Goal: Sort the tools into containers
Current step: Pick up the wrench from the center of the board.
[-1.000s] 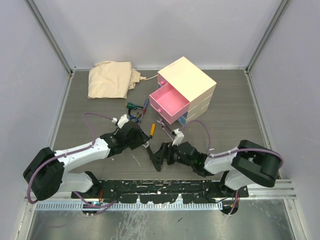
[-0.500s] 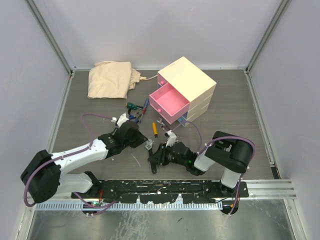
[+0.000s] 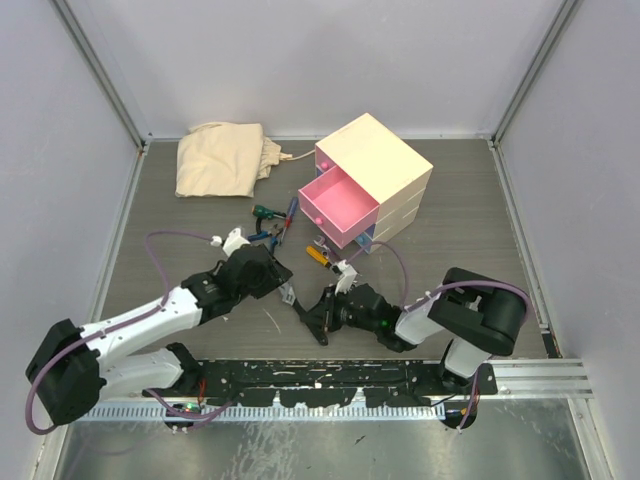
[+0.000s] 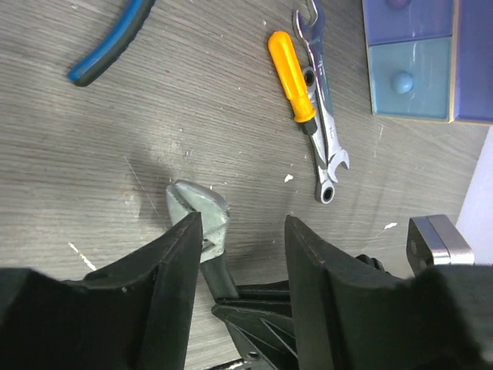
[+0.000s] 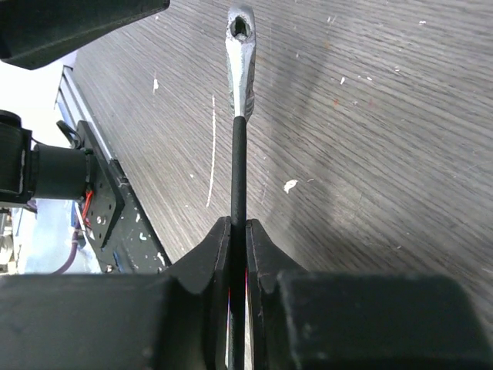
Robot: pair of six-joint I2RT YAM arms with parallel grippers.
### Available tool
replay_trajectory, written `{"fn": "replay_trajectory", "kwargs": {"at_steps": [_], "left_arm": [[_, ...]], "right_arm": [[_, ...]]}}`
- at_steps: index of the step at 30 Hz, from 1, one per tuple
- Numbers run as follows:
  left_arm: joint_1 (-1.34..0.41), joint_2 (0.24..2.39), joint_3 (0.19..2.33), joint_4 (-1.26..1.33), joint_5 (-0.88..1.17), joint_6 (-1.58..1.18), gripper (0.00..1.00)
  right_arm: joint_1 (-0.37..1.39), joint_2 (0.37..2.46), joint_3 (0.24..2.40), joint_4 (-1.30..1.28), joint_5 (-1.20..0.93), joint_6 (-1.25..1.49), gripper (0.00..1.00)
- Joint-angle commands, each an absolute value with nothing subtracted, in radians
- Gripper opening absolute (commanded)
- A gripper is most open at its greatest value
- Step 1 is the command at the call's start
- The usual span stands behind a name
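Note:
My right gripper (image 5: pixel 238 227) is shut on the black handle of the adjustable wrench (image 5: pixel 239 166), which points away from it low over the table. The wrench's silver head (image 4: pixel 199 212) lies just beyond my left gripper (image 4: pixel 240 231), close to its left finger; that gripper is open and holds nothing. In the top view both grippers meet at the table's front middle, around the wrench (image 3: pixel 293 296). The orange-handled screwdriver (image 4: pixel 291 75) and a silver spanner (image 4: pixel 323 131) lie before the cream chest (image 3: pixel 385 160), whose pink drawer (image 3: pixel 340 205) stands pulled out. Blue-handled pliers (image 3: pixel 285 222) and the green screwdriver (image 3: pixel 262 211) lie left of it.
A beige cloth bag (image 3: pixel 225 158) lies at the back left. The blue drawer (image 4: pixel 404 19) and the light-blue drawer (image 4: pixel 408 77) are closed at the chest's base. Grey walls and metal rails enclose the table; a black rail (image 3: pixel 320 380) runs along the near edge.
My right gripper has shut on the wrench's handle. The left gripper closed and has opened again, and it has risen a little. The orange screwdriver has shifted slightly.

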State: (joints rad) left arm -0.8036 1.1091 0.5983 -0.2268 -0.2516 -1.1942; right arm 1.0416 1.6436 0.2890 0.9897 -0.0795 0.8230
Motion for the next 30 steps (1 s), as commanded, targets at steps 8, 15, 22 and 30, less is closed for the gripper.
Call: {"fn": "replay_trajectory", "kwargs": {"at_steps": [8,15,22,30], "left_arm": [[-0.806,0.913,0.639,-0.254,-0.273,-1.022,0.76],[-0.806,0.799,0.660,-0.207,-0.263,-0.927,0.82],[-0.805,0.778,0.728,-0.203,-0.223,-0.823,0.84],[-0.805,0.796,0.787,-0.134,-0.125,-0.801,0.87]], "right_arm": [[1.045,1.365,0.238,0.934,-0.060,0.845,0.01],[1.045,1.100,0.228,0.733,-0.020,0.828,0.01],[1.046,0.855,0.328,0.444,0.045,0.755,0.01],[1.045,0.785,0.444,0.325,0.130,0.749,0.01]]}}
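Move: The right hand already pinches the wrench by its handle, the wrench's middle about 2 cm left of it and level. From this hand the open pink drawer is some 23 cm ahead, 5 cm right and 9 cm up; the yellow screwdriver is about 13 cm ahead, 1 cm right and 2 cm lower. For the left hand, the wrench's middle is roughly 8 cm back, 4 cm right and 6 cm below. The right hand lifts its pinched wrench about 15 cm, easing right, while the left rises too, opening wide. ##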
